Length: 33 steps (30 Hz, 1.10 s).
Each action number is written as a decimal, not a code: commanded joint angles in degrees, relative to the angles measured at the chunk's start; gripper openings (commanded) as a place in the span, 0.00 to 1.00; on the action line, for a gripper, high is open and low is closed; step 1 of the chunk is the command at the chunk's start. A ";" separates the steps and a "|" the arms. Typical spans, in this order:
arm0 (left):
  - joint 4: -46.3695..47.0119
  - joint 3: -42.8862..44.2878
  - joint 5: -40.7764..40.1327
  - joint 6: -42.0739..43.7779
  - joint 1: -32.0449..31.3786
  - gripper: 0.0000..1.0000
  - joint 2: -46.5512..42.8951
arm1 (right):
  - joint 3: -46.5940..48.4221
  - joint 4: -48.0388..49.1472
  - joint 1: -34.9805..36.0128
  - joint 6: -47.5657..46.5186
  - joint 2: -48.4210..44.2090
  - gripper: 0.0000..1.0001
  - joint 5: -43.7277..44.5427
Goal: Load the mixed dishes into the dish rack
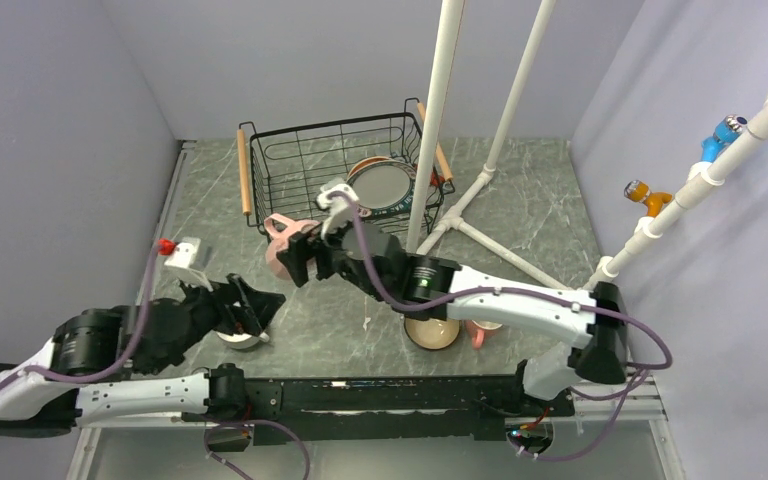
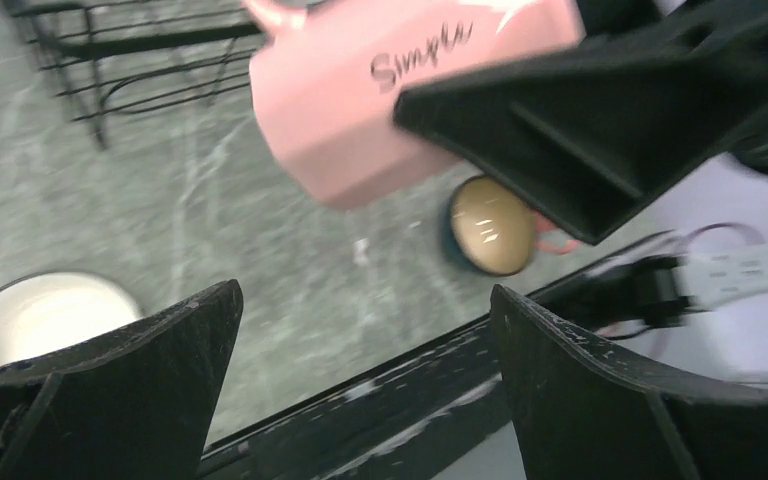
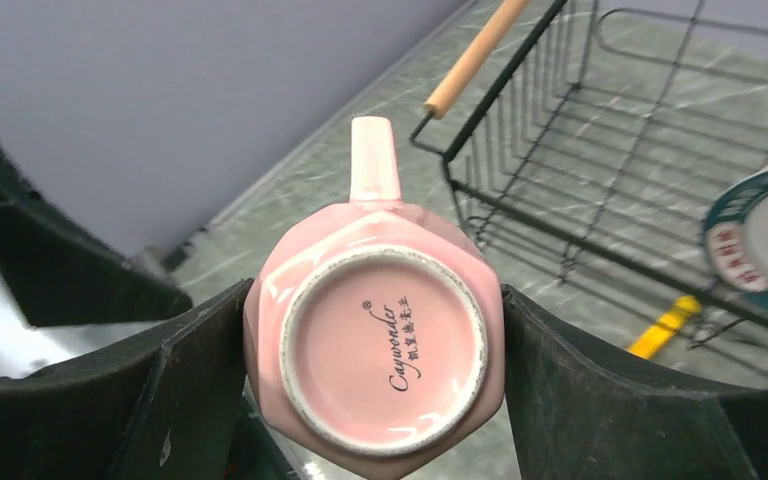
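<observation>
My right gripper [image 3: 375, 292] is shut on a pink mug [image 3: 380, 340], base toward the camera and handle pointing away. From above, that pink mug [image 1: 282, 245] hangs just in front of the dish rack [image 1: 345, 170], a black wire basket with wooden handles. Leaning inside the rack are a dark-rimmed plate [image 1: 382, 187] and an orange-edged dish [image 1: 362, 165]. My left gripper [image 2: 365, 300] is open and empty, above the table beside the white cup [image 2: 35, 315]. The blue bowl [image 1: 432, 330] with a tan inside sits under the right arm, and a second pink mug [image 1: 480, 333] stands next to it.
A white pipe stand [image 1: 440, 100] rises beside the rack, its feet [image 1: 480, 235] spread over the table to the right. A small white part with a red tip [image 1: 185, 250] is mounted on the left arm. A yellow tool [image 3: 665, 325] lies by the rack.
</observation>
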 commanded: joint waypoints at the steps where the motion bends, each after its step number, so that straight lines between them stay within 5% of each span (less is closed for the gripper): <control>1: -16.99 1.60 -5.03 -5.09 -0.14 0.99 6.67 | 12.45 -4.57 0.48 -15.40 6.00 0.00 10.82; 7: -20.88 -0.41 -7.20 -9.79 -0.10 1.00 6.08 | 26.41 -7.07 -0.72 -25.26 16.90 0.00 17.02; 21: -10.59 -10.16 -5.13 -2.24 -0.09 0.99 -11.95 | 54.23 -13.02 -12.86 -26.05 39.63 0.00 7.76; 33: -8.40 -10.63 -3.79 1.02 -0.10 0.99 -5.36 | 62.39 -10.80 -17.64 -24.05 52.46 0.00 1.65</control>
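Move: The pink mug is already in the right hand, its base facing back at the wrist. The free left part of the dish rack, where the mug is being taken, lies about 27 cm ahead, 7 cm left and 22 cm below that hand. The rack's left wooden handle is roughly 30 cm ahead and 15 left; the plates about 28 ahead, 16 right; the yellow handle 20 ahead, 9 right. From the left hand that free part is some 35 cm ahead, 5 left. The pink mug, still pinched in the right fingers, travels quickly forward about 25 cm and a little left over the rack's front edge, then sinks mostly straight down towards its left part, roughly 10 cm lower in all. The right wrist turns some 35 degrees, bringing the fingers to point more forward and downward. The left hand, empty and open, drops about 8 cm and shifts slightly left. ##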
